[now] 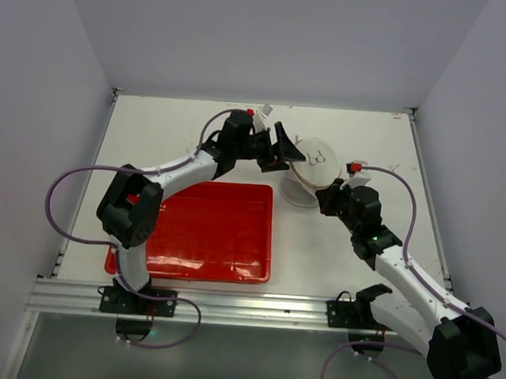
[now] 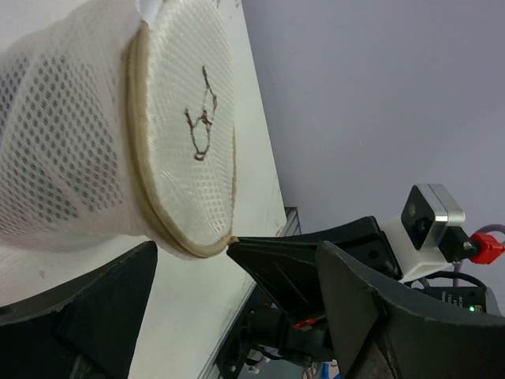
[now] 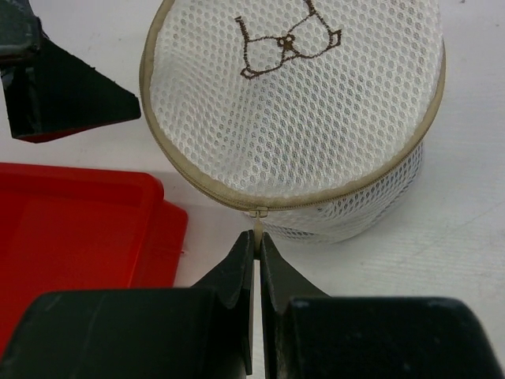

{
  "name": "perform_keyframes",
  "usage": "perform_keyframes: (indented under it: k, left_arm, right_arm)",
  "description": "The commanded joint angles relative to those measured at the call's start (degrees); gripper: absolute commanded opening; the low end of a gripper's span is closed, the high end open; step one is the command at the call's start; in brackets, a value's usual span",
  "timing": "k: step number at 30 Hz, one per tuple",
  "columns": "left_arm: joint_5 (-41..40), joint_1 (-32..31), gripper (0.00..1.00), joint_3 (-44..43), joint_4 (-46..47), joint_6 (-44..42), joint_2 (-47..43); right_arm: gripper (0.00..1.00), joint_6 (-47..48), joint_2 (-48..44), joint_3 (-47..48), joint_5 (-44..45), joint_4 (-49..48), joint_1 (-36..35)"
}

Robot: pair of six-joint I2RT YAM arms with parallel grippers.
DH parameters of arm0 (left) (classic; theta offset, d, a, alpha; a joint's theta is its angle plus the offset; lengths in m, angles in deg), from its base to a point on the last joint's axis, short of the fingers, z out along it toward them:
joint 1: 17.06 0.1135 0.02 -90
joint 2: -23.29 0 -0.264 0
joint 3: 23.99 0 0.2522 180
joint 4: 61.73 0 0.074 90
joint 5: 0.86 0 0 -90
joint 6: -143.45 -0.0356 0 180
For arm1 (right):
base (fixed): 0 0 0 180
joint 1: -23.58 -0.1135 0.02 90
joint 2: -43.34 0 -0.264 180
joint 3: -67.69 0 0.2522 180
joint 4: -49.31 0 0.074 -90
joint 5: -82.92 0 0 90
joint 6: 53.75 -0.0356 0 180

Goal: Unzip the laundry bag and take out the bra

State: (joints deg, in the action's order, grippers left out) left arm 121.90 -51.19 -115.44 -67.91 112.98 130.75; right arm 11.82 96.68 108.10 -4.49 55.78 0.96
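Observation:
The laundry bag is a round whitish mesh pouch with a beige zipped rim and a brown stitched mark on its lid; it lies tipped on the table. My right gripper is shut on the bag's small zipper pull at the near rim. My left gripper stands open beside the bag's rim, its fingers wide apart and holding nothing. In the top view the left gripper is at the bag's left and the right gripper at its lower right. The bra is hidden.
A red tray lies on the white table, left of the bag and in front of the left arm; its corner is close to my right fingers. Grey walls enclose the table on three sides.

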Motion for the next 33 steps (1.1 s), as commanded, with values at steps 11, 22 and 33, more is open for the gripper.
perform_keyframes:
  k: [11,22,33]
  left_arm:
    - [-6.7,-6.0,0.86,-1.1,-4.8,-2.0,-1.7]
    - [-7.3,-6.9,0.78,-3.0,-4.0,0.1,2.1]
    - [-9.4,-5.8,0.10,-1.0,1.0,1.6,0.1]
  right_arm:
    - [0.00,-2.0,0.3,3.2,-1.0,-5.9,-0.9]
    - [0.00,-3.3,-0.1,2.1,-0.9,-9.1,-3.1]
    - [0.00,-2.1,-3.7,0.7,-0.2,-7.2,-3.7]
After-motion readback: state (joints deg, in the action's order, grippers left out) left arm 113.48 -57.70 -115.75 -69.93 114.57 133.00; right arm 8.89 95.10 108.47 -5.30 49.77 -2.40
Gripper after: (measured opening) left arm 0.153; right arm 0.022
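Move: Across to its right and nearer the base lies the left hand's goal, the zipper end of the laundry bag's rim: about 6 cm right, 3 cm back and 6 cm lower. The bra-print lid's middle is some 5 cm right, 2 cm ahead and 4 cm lower; the bag's body is about 3 cm right, 1 cm back and 13 cm lower. The right hand already holds the tab, with that zipper end 1 cm ahead, 1 cm left and 1 cm above it. Swinging back about 4 cm and 2.5 cm to the right with its fingers still wide, the left hand then sinks some 4 cm and closes on the zipper band beside the right fingertips, easing slightly forward. The right hand keeps its pinch on the tab and brings it about 3.5 cm up and 2.5 cm left towards the left hand. ##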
